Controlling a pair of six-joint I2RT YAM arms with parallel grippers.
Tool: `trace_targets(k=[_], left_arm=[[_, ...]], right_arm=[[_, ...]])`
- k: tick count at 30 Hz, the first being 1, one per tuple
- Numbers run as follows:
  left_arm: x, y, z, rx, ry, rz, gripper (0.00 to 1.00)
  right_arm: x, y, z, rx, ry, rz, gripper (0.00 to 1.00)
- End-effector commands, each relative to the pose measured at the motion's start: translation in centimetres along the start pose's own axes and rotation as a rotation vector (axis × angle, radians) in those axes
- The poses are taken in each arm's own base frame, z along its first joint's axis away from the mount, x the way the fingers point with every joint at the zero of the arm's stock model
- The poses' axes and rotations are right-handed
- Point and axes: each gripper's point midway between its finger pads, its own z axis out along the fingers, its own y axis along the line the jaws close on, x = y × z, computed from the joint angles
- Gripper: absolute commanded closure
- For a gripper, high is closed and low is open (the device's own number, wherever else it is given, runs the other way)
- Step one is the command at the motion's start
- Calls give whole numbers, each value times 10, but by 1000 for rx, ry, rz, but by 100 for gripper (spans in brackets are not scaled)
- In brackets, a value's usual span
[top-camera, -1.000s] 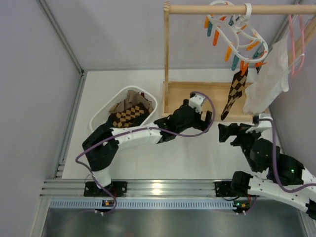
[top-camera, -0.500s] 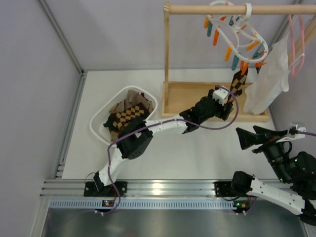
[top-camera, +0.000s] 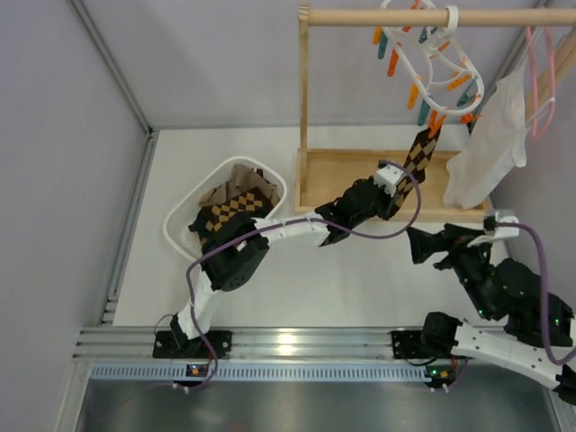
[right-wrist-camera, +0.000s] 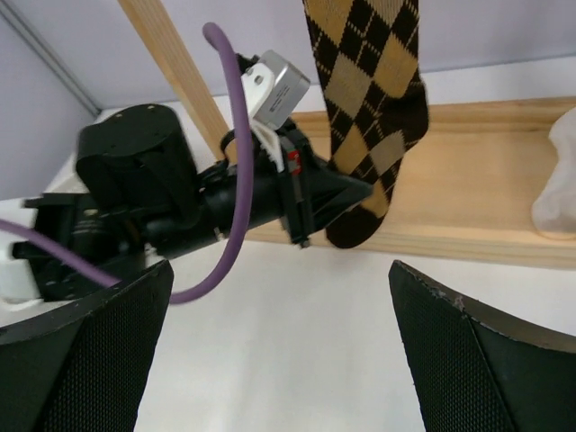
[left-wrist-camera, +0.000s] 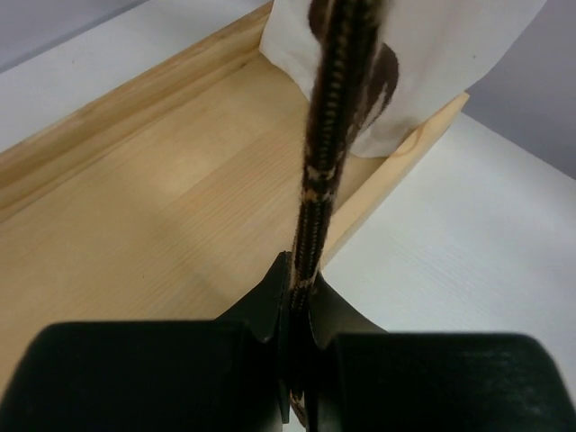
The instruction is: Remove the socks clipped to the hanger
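A brown and tan argyle sock hangs from an orange clothespin on the white oval hanger, which hooks on the wooden rail. My left gripper is shut on the sock's lower part. In the left wrist view the sock runs edge-on up from between the shut fingers. The right wrist view shows the sock with the left gripper clamped on its toe end. My right gripper is open with nothing in it, low and to the right of the sock.
A white basket at the left holds argyle socks. The wooden stand has a tray base and a top rail. A white cloth and a thin pink hanger hang at the right.
My left arm reached right to the hanging sock and its jaws shut on it. The sock now slants toward the gripper. My right arm swung away, then came back near the stand.
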Motion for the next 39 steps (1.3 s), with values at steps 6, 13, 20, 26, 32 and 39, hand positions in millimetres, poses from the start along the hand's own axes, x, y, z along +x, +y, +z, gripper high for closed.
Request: trace_targets(k=[6, 13, 20, 26, 32, 39], left_arm=[[-44, 13, -60, -28, -87, -112, 100], [-39, 17, -64, -125, -95, -201, 100], [-48, -25, -73, -293, -148, -50, 100], [-46, -59, -74, -389, -148, 127, 100], [-44, -99, -59, -416, -146, 295, 100], [-49, -133, -47, -436, -166, 395, 100]], right_arm=[[-60, 24, 26, 121, -60, -149, 3], [-106, 36, 38, 278, -12, -237, 14], [-126, 44, 94, 359, 109, -305, 18], [-125, 28, 107, 457, 161, -345, 20], [-134, 20, 100, 504, 144, -371, 21], [-143, 3, 94, 623, 164, -481, 21]])
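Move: The orange clip gripping the last patterned sock is about 20 cm ahead of the open right hand, 17 cm above it and nearly in line. From the right hand, the sock's middle lies some 18 cm ahead, 2 cm left and 1 cm up, and the white cloth about 22 cm ahead, 9 cm right and 8 cm up. For the left hand, already holding the sock's lower end, the clip is roughly 30 cm straight above, about 1 cm ahead and 1 cm right. Keeping its pinch on the sock's lower end, the left hand swings about 6 cm left, then draws back towards the robot and to the right, ending some 11 cm back, 4 cm right and 4 cm higher, its fingers tilting up and turning counter-clockwise. The empty right hand shifts slightly forward and left, climbs steeply and reaches forward towards the orange clip, ending about 13 cm up and 11 cm forward, its left side rolling down as it turns clockwise and its fingers narrowing by about a fifth, still short of the clip. ##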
